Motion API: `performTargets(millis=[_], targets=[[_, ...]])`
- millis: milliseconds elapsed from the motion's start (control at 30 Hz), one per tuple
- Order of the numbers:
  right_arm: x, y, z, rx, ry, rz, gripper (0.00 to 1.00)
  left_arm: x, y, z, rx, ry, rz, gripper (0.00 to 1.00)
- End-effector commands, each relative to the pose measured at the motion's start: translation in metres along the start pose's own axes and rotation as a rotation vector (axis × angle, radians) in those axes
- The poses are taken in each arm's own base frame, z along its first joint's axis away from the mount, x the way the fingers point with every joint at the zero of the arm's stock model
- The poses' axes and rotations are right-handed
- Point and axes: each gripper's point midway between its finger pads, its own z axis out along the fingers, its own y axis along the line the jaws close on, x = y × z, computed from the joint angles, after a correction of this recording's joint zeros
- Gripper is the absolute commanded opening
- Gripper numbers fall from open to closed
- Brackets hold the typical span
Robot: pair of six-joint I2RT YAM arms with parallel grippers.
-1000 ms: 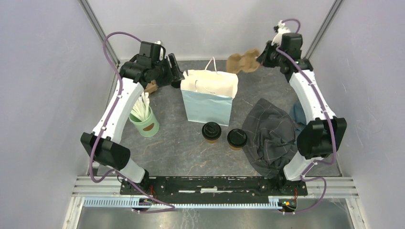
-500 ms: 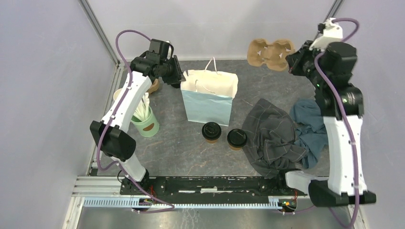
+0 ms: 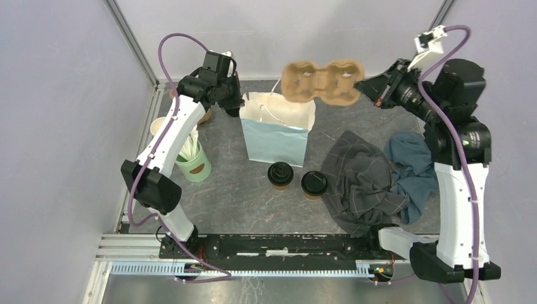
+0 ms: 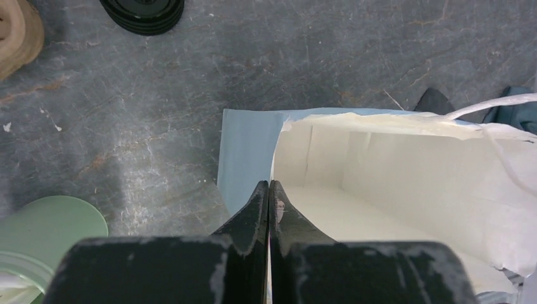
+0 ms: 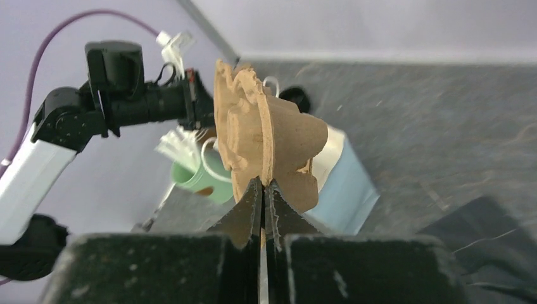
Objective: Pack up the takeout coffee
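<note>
The takeout coffee, two brown paper cups with black lids (image 3: 280, 175) (image 3: 313, 183), stands side by side on the table in front of a light blue paper bag (image 3: 278, 136). The bag is upright with its white inside showing (image 4: 405, 171). My left gripper (image 3: 235, 106) (image 4: 269, 187) is shut on the bag's left wall at the rim. High at the right, my right gripper (image 3: 369, 88) (image 5: 262, 185) is shut on the edge of a brown cardboard cup carrier (image 3: 322, 82) (image 5: 266, 142). The carrier hangs in the air above the bag's far right corner.
A green cup of white sticks (image 3: 192, 161) stands left of the bag. A stack of black lids (image 4: 144, 9) lies behind it. A crumpled grey cloth (image 3: 361, 180) and a teal cloth (image 3: 408, 161) cover the table's right side, close to the right-hand coffee cup.
My left gripper has closed on the bag's rim. The right arm has risen and lifted the carrier higher.
</note>
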Motion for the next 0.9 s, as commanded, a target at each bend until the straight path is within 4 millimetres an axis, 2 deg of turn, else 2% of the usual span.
performTargets(millis=[0, 100, 233, 500, 867], targets=[[0.040, 0.016, 0.012, -0.144, 0.167, 0.183, 0.00, -0.027, 0.000, -0.027, -0.001, -0.171, 0.047, 0.02], [0.053, 0.010, 0.015, -0.130, 0.195, 0.233, 0.00, -0.026, 0.002, -0.036, 0.010, -0.242, 0.016, 0.02], [0.070, 0.012, 0.023, -0.150, 0.255, 0.301, 0.00, -0.022, 0.004, -0.048, 0.053, -0.334, -0.038, 0.02], [0.098, 0.001, 0.048, -0.063, 0.339, 0.260, 0.00, -0.012, -0.005, -0.057, 0.163, -0.417, -0.073, 0.02], [0.101, -0.024, 0.073, 0.092, 0.294, 0.201, 0.00, -0.003, -0.019, -0.065, 0.241, -0.441, -0.060, 0.02]])
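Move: The right hand already holds the cup carrier by its right end, and the open bag's mouth lies about 10 cm ahead, 17 cm to its left and 23 cm below. One lidded coffee stands some 4 cm back and 16 cm left of that hand, the other 7 cm back and 5 cm left, both about 44 cm below. The left hand already pinches the bag's left rim, with the middle of the mouth about 3 cm back and 11 cm to its right, level with it. The right arm brings the cup carrier down about 12 cm towards the bag's mouth while carrying it some 6 cm left, adding a few centimetres forward late on and tipping its fingers down by roughly 25 degrees, its grip kept shut on the carrier's end. Meanwhile the left hand keeps pinching the left rim and draws it back about 4 cm and up 2 cm, its fingers tilting up some 20 degrees to lean the mouth towards the robot. ##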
